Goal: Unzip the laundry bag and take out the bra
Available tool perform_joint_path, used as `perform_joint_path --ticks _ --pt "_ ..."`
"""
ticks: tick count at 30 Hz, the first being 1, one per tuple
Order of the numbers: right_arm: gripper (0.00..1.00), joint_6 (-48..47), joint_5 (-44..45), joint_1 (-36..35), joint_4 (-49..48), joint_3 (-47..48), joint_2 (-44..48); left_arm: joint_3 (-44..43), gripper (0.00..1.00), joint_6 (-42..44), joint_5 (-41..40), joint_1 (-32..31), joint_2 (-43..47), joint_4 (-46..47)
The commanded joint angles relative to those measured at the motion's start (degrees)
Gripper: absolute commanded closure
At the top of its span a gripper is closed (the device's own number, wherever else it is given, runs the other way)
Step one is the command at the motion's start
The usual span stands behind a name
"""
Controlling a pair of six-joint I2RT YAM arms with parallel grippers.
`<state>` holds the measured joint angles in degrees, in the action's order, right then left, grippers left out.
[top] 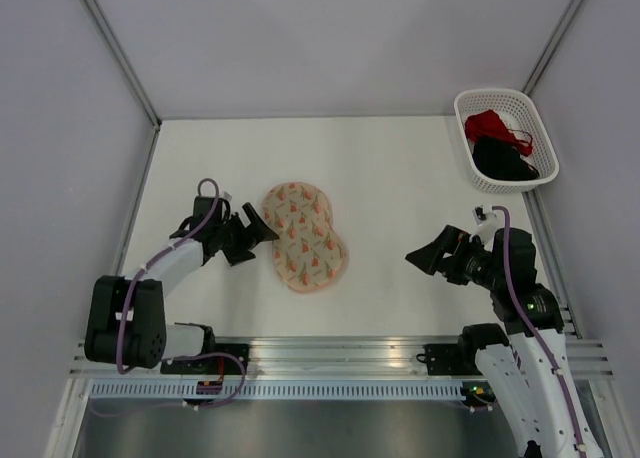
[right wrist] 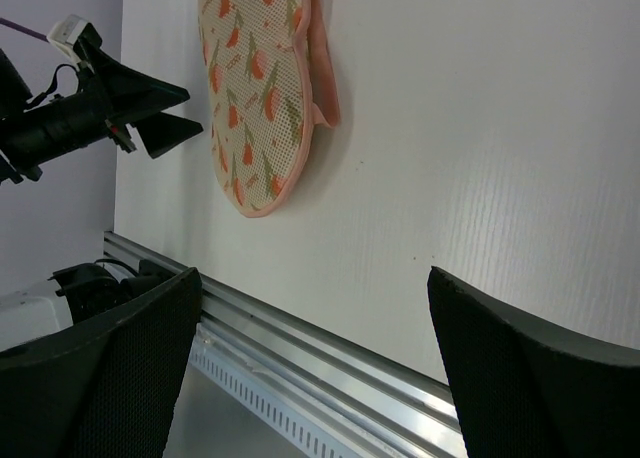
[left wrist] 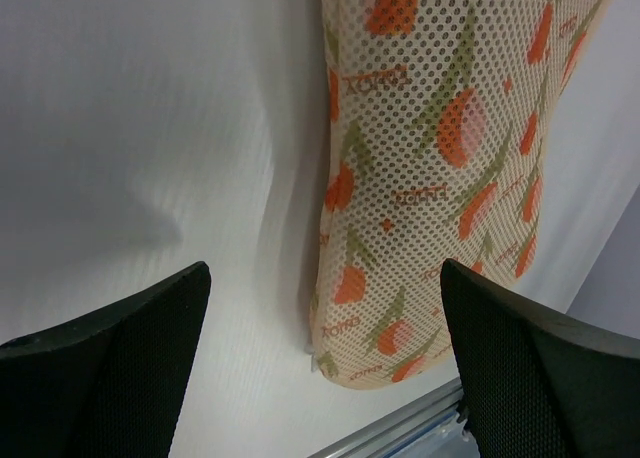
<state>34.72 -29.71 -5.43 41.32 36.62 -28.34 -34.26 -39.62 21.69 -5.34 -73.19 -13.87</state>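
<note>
The laundry bag (top: 305, 236) lies flat and closed in the middle of the table, a peanut-shaped beige mesh case with an orange and green print. My left gripper (top: 262, 226) is open just left of it, its fingers pointing at the bag's left edge without touching it. In the left wrist view the bag (left wrist: 440, 148) lies ahead and to the right of the open left gripper (left wrist: 325, 266). My right gripper (top: 420, 246) is open well to the bag's right with nothing between its fingers. The right wrist view has the bag (right wrist: 255, 88) far ahead of the right gripper (right wrist: 313, 273). The bra is hidden.
A white lattice basket (top: 470, 113) stands at the back right corner with a red garment (top: 488, 125) and a dark garment (top: 500, 160) in it. A metal rail (top: 330, 353) runs along the table's near edge. Grey walls close in the left, right and back.
</note>
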Motion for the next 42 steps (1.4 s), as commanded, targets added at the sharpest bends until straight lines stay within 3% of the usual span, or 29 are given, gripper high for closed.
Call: perform_joint_path --ticks 1,4,8,14,17,20,21,23,29,33,37,38,42 --pt "0.02 0.43 -0.43 -0.11 -1.33 -0.41 0.39 0.59 0.01 -2.92 3.87 -2.65 -3.88 12.86" --pt "0.02 0.61 -0.43 -0.19 -1.33 -0.67 0.48 2.70 0.01 -4.33 7.22 -4.67 -7.05 19.64" --pt "0.02 -0.35 0.18 -0.11 -0.28 -0.59 0.56 4.46 0.03 -4.33 7.75 -6.87 -10.65 21.69" --pt "0.02 -0.71 1.15 -0.11 0.60 -1.46 0.56 15.51 0.11 -6.87 9.41 -8.54 -11.10 30.89" --pt "0.02 -0.18 1.15 -0.19 0.08 -2.25 0.56 19.66 0.22 -8.37 10.30 -8.80 -11.71 36.26" --pt "0.02 0.35 1.15 -0.19 -0.54 -2.61 0.39 21.42 0.52 -9.86 11.88 -9.33 -14.34 40.74" --pt "0.02 0.44 1.15 -0.19 -0.63 -2.78 0.39 21.52 0.72 -10.48 12.58 -9.51 -15.31 43.89" --pt "0.02 0.70 1.15 -0.11 -0.72 -2.87 0.39 20.73 0.98 -13.02 14.16 -10.56 -18.29 46.73" --pt "0.04 0.70 -2.16 -0.11 -1.59 -3.40 2.06 17.30 0.98 -23.48 12.07 -18.10 -19.11 56.93" --pt "0.13 1.31 -6.13 -0.11 -5.27 -3.22 4.60 12.56 0.98 -30.77 2.59 -24.09 -14.98 50.63" --pt "0.24 -0.35 -6.76 -0.19 -5.20 -1.56 4.78 0.56 0.98 -37.89 -13.11 -28.66 -6.47 27.28" --pt "0.26 -0.79 -6.93 -0.11 -5.11 -1.20 4.52 -1.75 0.98 -39.12 -15.69 -30.15 -5.48 17.57" --pt "0.27 -3.07 -7.55 -0.11 -4.85 0.02 2.77 -8.71 0.98 -47.28 -20.37 -31.22 -4.59 7.99"
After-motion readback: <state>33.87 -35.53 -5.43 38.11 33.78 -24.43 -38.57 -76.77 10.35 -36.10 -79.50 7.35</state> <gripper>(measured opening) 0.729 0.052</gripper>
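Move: The laundry bag's middle lies some 11 cm to the right of the open left hand, about 5 cm farther out and 5 cm below it. The bag's near-left end, where these fingers will shut, is about 5 cm back, 6 cm to the right and 5 cm down. From the right hand the bag's middle is about 28 cm left, 15 cm ahead and 18 cm below. The open left hand sweeps about 7 cm right, sinking to the table, then draws back some 5 cm as its fingers shut, pinching the mesh at the laundry bag's near-left end. Keeping that pinch, it carries on to the right for another 9 cm towards the right hand, then rises about 10 cm and comes forward again, its left side rolled down by some 20 degrees, while the right hand dips 2 cm, comes back up and closes its empty fingers by about a quarter. ##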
